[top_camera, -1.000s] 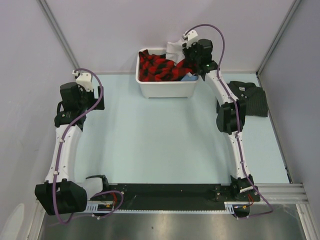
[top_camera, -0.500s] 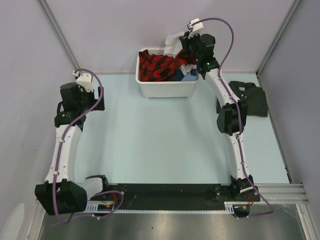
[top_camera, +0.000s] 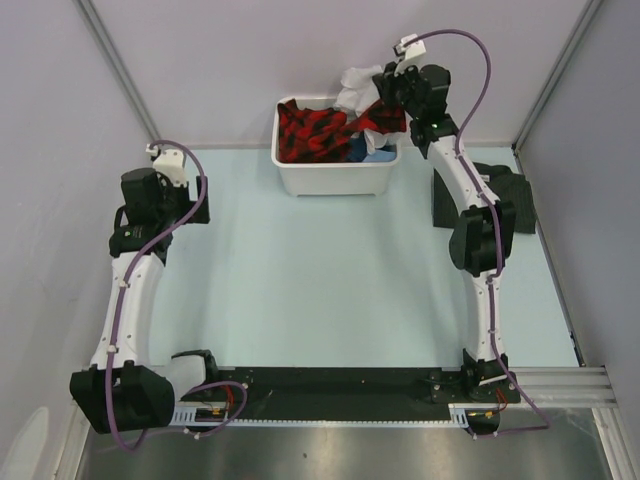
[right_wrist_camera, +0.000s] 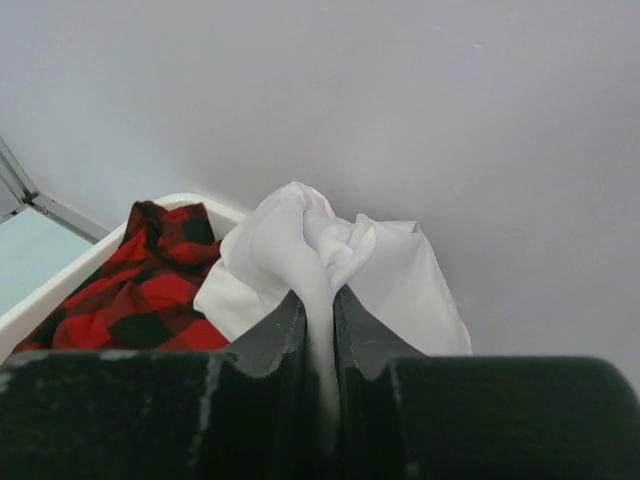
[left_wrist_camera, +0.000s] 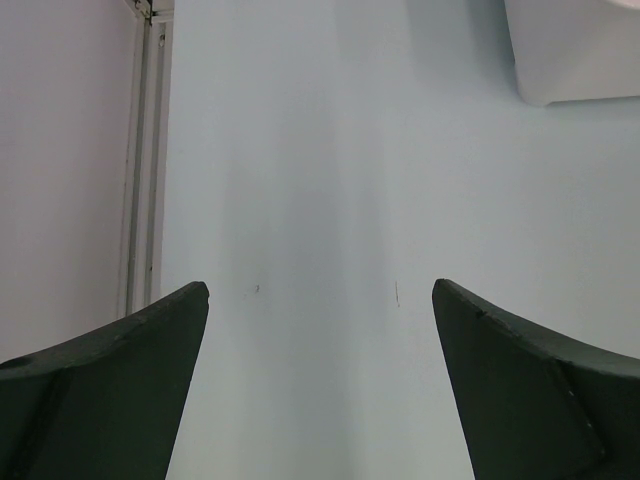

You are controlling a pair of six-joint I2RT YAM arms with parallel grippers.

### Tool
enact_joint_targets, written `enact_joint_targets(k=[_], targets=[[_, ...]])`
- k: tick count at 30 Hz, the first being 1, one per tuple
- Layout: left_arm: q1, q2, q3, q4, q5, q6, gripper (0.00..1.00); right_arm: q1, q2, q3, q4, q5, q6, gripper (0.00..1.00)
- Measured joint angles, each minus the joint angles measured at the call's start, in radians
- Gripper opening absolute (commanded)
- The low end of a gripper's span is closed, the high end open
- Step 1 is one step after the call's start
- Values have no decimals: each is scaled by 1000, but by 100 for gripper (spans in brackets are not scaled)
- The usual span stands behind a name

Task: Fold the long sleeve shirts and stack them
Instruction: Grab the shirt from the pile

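Above the tub's far right corner my right gripper (top_camera: 387, 93) (right_wrist_camera: 320, 296) is shut on a fold of the white shirt (top_camera: 354, 84) (right_wrist_camera: 300, 235), holding it up bunched. The dark striped shirt (top_camera: 516, 192) lies folded on the table at the right, partly hidden behind my right arm. Over the bare table at the left hangs my left gripper (top_camera: 150, 195) (left_wrist_camera: 320, 286), open with nothing between its fingers.
The white plastic tub (top_camera: 330, 181) (right_wrist_camera: 62, 279) stands at the back centre against the wall; its corner (left_wrist_camera: 575, 60) shows in the left wrist view. It holds a red and black plaid garment (top_camera: 308, 133) (right_wrist_camera: 150, 300) and a blue cloth (top_camera: 378, 155). Walls close in on three sides.
My right gripper closed on the white shirt in the tub, then rose and drew back to the right, pulling the cloth up. The left arm has not moved.
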Motion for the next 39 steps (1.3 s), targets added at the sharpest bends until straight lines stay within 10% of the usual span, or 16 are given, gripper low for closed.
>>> enact_joint_targets(k=[14, 27, 36, 39], targets=[[-22, 84, 0, 211, 327, 52, 99, 9, 55, 213, 192, 66, 58, 0], [-378, 846, 499, 756, 528, 59, 95, 66, 77, 116, 162, 127, 110, 0], [-462, 1102, 856, 884, 559, -1, 65, 63, 77, 88, 169, 153, 117, 0], [-469, 1165, 948, 871, 549, -4, 37, 62, 77, 86, 170, 161, 118, 0]])
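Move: Hanging under the right hand, the raised part of the red plaid shirt lies about 27 cm ahead of the left hand, 41 cm to its right and 2 cm up. From the right hand it is some 8 cm below, 3 cm back and 4 cm left. The white cloth bulges 31 cm ahead, 40 cm right and 6 cm above the left hand; the bin's middle is 20 cm ahead, 34 cm right and 17 cm below it. Sweeping some 35 cm right and 25 cm forward, with a late rise of about 5 cm, the open left hand swings clockwise and levels until its fingers point rightward, then begins closing around the hanging plaid. The right hand keeps its pinch on the white cloth, lifts it about 12 cm, sinks most of the way back, and drifts slightly left. ##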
